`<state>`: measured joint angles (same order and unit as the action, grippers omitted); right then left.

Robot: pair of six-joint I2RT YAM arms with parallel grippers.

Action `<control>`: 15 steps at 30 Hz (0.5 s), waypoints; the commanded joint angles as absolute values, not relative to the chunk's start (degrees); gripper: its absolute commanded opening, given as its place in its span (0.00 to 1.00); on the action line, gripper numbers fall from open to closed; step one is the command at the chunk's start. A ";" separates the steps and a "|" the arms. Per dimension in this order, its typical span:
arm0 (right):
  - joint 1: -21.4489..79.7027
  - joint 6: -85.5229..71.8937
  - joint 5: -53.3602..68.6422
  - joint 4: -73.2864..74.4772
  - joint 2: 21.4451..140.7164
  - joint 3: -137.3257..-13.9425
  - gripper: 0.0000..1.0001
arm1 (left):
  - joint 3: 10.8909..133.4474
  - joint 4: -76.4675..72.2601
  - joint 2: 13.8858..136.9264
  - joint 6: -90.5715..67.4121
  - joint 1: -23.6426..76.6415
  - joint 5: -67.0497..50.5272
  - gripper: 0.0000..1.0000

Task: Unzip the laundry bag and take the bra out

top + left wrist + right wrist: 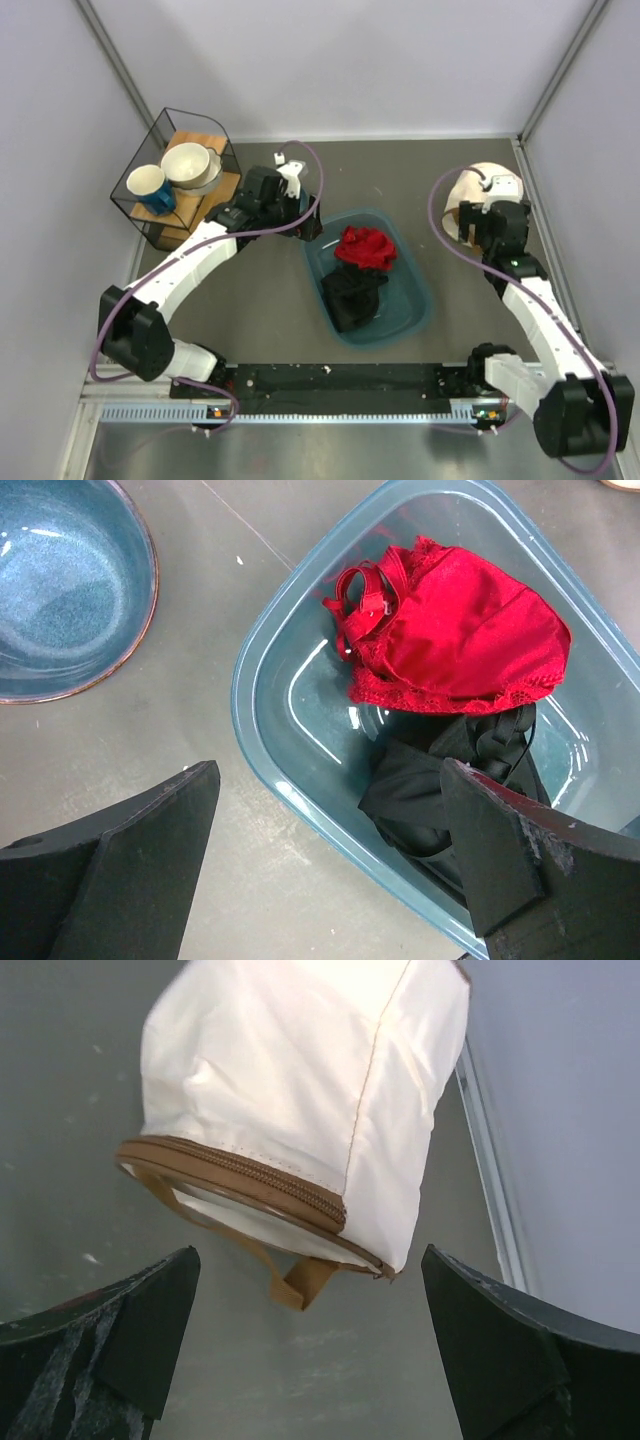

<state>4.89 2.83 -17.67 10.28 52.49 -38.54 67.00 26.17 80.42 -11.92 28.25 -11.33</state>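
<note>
The laundry bag (300, 1090) is a cream fabric drum lying on its side at the far right of the table (482, 180). Its brown zipper band (240, 1175) runs round the rim and looks zipped shut. A brown loop (300, 1285) hangs below it. My right gripper (310, 1350) is open just short of the rim, touching nothing; in the top view the right gripper (480, 212) partly covers the bag. The bra is hidden. My left gripper (325, 860) is open and empty over the back-left rim of the teal tub (245, 680).
The teal tub (420, 300) at mid-table holds a red lacy cloth (460, 630) and a black garment (440, 780). A blue bowl (60, 580) sits left of the tub. A wire basket (170, 125) with bowls and a blue mug (150, 188) stands back left. Walls close the sides.
</note>
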 commanded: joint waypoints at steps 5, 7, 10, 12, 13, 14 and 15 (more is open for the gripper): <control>5.62 20.46 -19.25 0.54 65.38 -44.47 0.93 | 69.26 23.82 81.12 -12.74 29.09 -12.57 0.97; 5.80 22.85 -21.08 0.44 70.30 -46.57 0.79 | 69.26 24.52 80.86 -12.39 29.18 -11.61 0.97; 6.15 22.15 -23.29 1.58 72.07 -48.68 0.44 | 68.82 25.05 79.37 -12.04 29.27 -9.68 0.97; 6.50 20.49 -19.53 2.90 70.85 -48.87 0.23 | 67.85 25.05 78.32 -11.95 29.27 -8.88 0.97; 6.42 19.61 -18.12 3.25 68.93 -48.78 0.12 | 67.85 24.96 78.31 -11.95 29.27 -8.79 0.97; 6.50 18.47 -16.19 4.21 68.04 -48.95 0.00 | 67.85 24.79 78.22 -11.95 29.27 -9.14 0.98; 6.68 15.15 -15.39 5.35 67.07 -49.22 0.00 | 68.20 24.79 78.57 -11.95 29.27 -9.40 0.98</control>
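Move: The near end of the laundry bag's zippered rim lies about 5 cm ahead of the open right hand, 1 cm to its right and some 4 cm below. The bag's body stands roughly 9 cm ahead, level sideways and 6 cm lower. The red garment is about 27 cm left and 7 cm back, the tub's middle some 27 cm left and 14 cm back, both well below. From the left hand, that rim end is about 42 cm right, 4 cm ahead, 4 cm lower. The right hand dips about 5 cm forward and down, rolling left side down, and pinches the bag's zippered rim. ##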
